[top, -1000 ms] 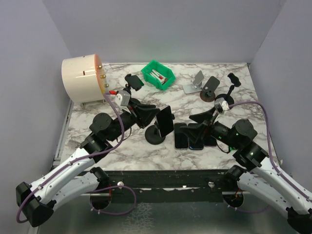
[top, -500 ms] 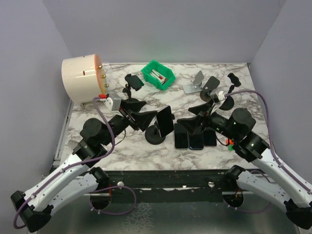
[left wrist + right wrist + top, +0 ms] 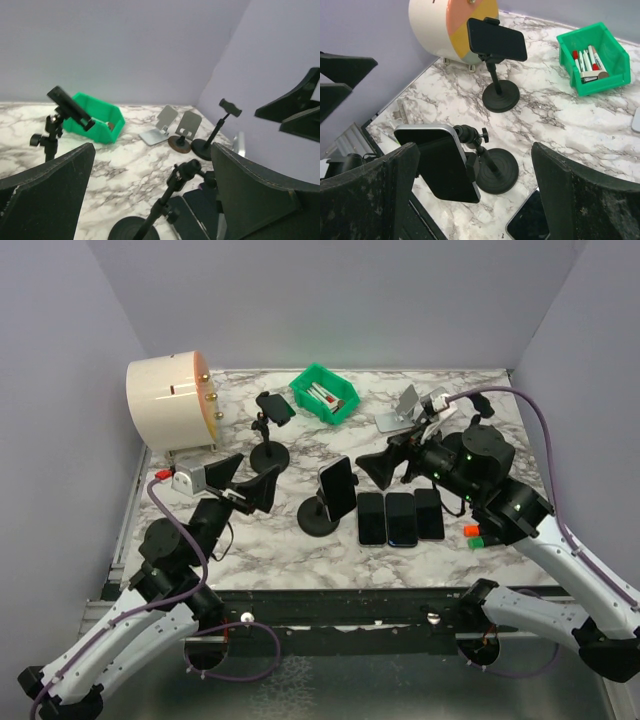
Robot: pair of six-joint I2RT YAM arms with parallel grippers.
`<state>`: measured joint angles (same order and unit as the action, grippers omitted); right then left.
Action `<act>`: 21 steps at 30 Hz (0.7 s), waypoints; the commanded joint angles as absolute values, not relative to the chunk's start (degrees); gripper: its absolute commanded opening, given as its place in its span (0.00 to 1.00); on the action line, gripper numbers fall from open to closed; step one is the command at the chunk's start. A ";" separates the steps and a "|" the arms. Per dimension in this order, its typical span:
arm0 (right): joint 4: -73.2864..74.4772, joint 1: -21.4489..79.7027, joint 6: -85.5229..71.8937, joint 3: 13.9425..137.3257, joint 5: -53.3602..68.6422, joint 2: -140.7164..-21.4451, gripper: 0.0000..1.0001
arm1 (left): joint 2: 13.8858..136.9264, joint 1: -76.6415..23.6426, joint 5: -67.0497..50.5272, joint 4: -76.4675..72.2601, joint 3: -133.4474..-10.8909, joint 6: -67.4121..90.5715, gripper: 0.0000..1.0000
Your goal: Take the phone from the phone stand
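A dark phone [image 3: 339, 488] is clamped upright in the black phone stand [image 3: 318, 518] at the table's middle. The right wrist view shows the phone [image 3: 441, 164] in the clamp above the stand's round base [image 3: 497, 171]. My left gripper [image 3: 246, 481] hovers open to the left of the stand, apart from it. In the left wrist view the stand's stem [image 3: 166, 200] rises between the open fingers [image 3: 47, 192], and the phone is hidden. My right gripper [image 3: 384, 466] hangs open just right of the phone, holding nothing.
Three phones [image 3: 401, 517] lie flat right of the stand. A second stand with a phone [image 3: 274, 408] is behind, with a green bin [image 3: 324, 393], a cream drum [image 3: 168, 402], metal stands [image 3: 401, 408] and a black stand [image 3: 477, 406] at the back.
My left gripper has opened wide and drawn back left from the phone. My right gripper has risen and moved back from the flat phones. The phone remains in the stand.
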<state>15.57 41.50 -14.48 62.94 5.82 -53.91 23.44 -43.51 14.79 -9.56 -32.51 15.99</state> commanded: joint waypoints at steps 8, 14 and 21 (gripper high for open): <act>24.00 50.61 -13.35 71.34 -1.37 -59.69 1.00 | 18.14 -43.34 22.59 -7.01 -26.55 14.36 0.99; 25.26 53.80 -13.00 71.82 -1.08 -62.13 1.00 | 16.45 -43.33 24.34 -6.42 -26.12 13.90 0.99; 25.73 55.39 -12.13 72.63 -2.96 -63.89 1.00 | 16.48 -43.34 23.58 -5.90 -26.27 14.15 0.99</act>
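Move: The phone clamped on the stand is about 10 cm to the right hand's left, 2 cm back and 7 cm below. The stand's round base is some 13 cm left and level ahead, about 22 cm down. At that same depth, the nearest phone flat on the table lies 2 cm right and level ahead. From the left hand the clamped phone is roughly 17 cm right, 1 cm ahead and 7 cm lower. The open right hand slides some 6 cm left, also back and down, towards the phone; left hand withdraws. ##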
